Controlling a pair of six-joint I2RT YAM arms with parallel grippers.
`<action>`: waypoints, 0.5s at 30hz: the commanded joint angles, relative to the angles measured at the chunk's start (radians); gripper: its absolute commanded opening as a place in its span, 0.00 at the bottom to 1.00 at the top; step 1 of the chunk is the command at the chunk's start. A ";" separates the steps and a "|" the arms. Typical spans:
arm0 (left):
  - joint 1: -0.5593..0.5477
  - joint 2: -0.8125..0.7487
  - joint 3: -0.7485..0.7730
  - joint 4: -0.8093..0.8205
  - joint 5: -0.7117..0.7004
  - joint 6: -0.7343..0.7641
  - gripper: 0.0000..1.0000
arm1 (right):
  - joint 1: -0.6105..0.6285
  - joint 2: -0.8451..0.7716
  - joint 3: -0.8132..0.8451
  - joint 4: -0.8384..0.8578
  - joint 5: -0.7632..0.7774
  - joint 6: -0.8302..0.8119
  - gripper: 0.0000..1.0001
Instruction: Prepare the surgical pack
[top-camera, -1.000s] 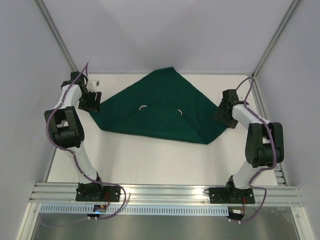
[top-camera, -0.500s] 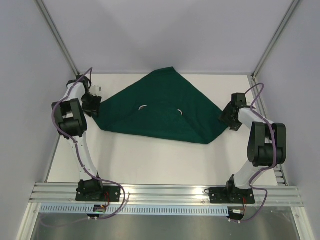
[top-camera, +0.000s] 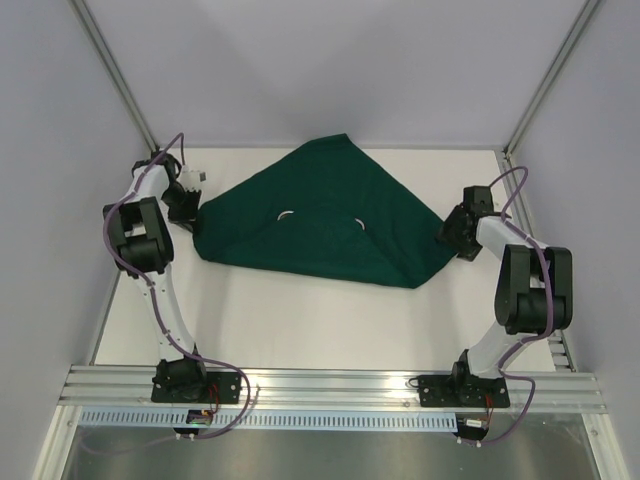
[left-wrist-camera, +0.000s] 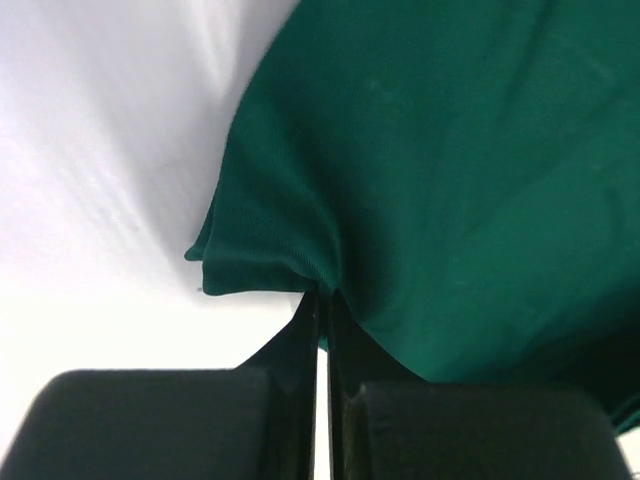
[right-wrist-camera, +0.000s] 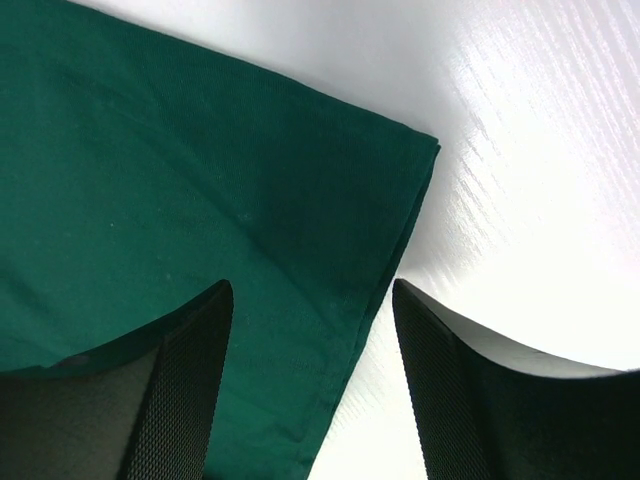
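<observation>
The surgical pack shows as a dark green cloth (top-camera: 320, 215) folded into a broad triangle on the white table. Two small shiny curved bits (top-camera: 285, 213) peek out of its top fold. My left gripper (top-camera: 192, 216) is at the cloth's left corner. In the left wrist view it (left-wrist-camera: 323, 300) is shut on a pinched bunch of the green cloth (left-wrist-camera: 450, 180). My right gripper (top-camera: 447, 233) is at the right corner. It (right-wrist-camera: 312, 295) stands open, its fingers either side of the folded cloth edge (right-wrist-camera: 390, 240). Whatever lies under the cloth is hidden.
White table (top-camera: 300, 310) with grey enclosure walls close on the left, right and back. Metal corner posts (top-camera: 120, 85) rise at the back. An aluminium rail (top-camera: 330, 385) carrying both arm bases runs along the near edge.
My left gripper has shut on the cloth's left corner, which has bunched up slightly. The right arm swung outward and now sits at the right corner, jaws still wide.
</observation>
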 joint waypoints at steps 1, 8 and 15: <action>-0.006 -0.119 -0.053 0.056 0.118 -0.004 0.00 | 0.000 -0.057 -0.009 0.016 -0.005 -0.002 0.67; -0.029 -0.292 -0.079 0.058 0.179 0.001 0.00 | 0.040 -0.140 -0.009 0.002 0.007 -0.021 0.66; -0.128 -0.378 -0.064 -0.006 0.221 0.027 0.00 | 0.181 -0.176 0.027 -0.034 0.009 -0.041 0.65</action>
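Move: The cloth's left corner is already pinched in the left hand. The middle of the wrapped tray lies about 34 cm to this hand's right, some 3 cm back and roughly level in height. The tray's bare left rim is about 24 cm right and 3 cm ahead, and the cloth's near-left bend some 9 cm back and 3 cm right. From the open right hand, the tray middle is about 34 cm left and 3 cm ahead; the cloth's right corner is 2 cm ahead, 3 cm right and 2 cm below. The green cloth's left corner, still pinched in the shut left fingers, is drawn up off the table some 12 cm and then also about 6 cm to the right, towards the tray; the wrist tilts nearly 20 degrees, fingertips swinging outward. The right hand, fingers still open and empty, rises roughly 5 cm off its own corner and moves about as far left, in over the cloth. ##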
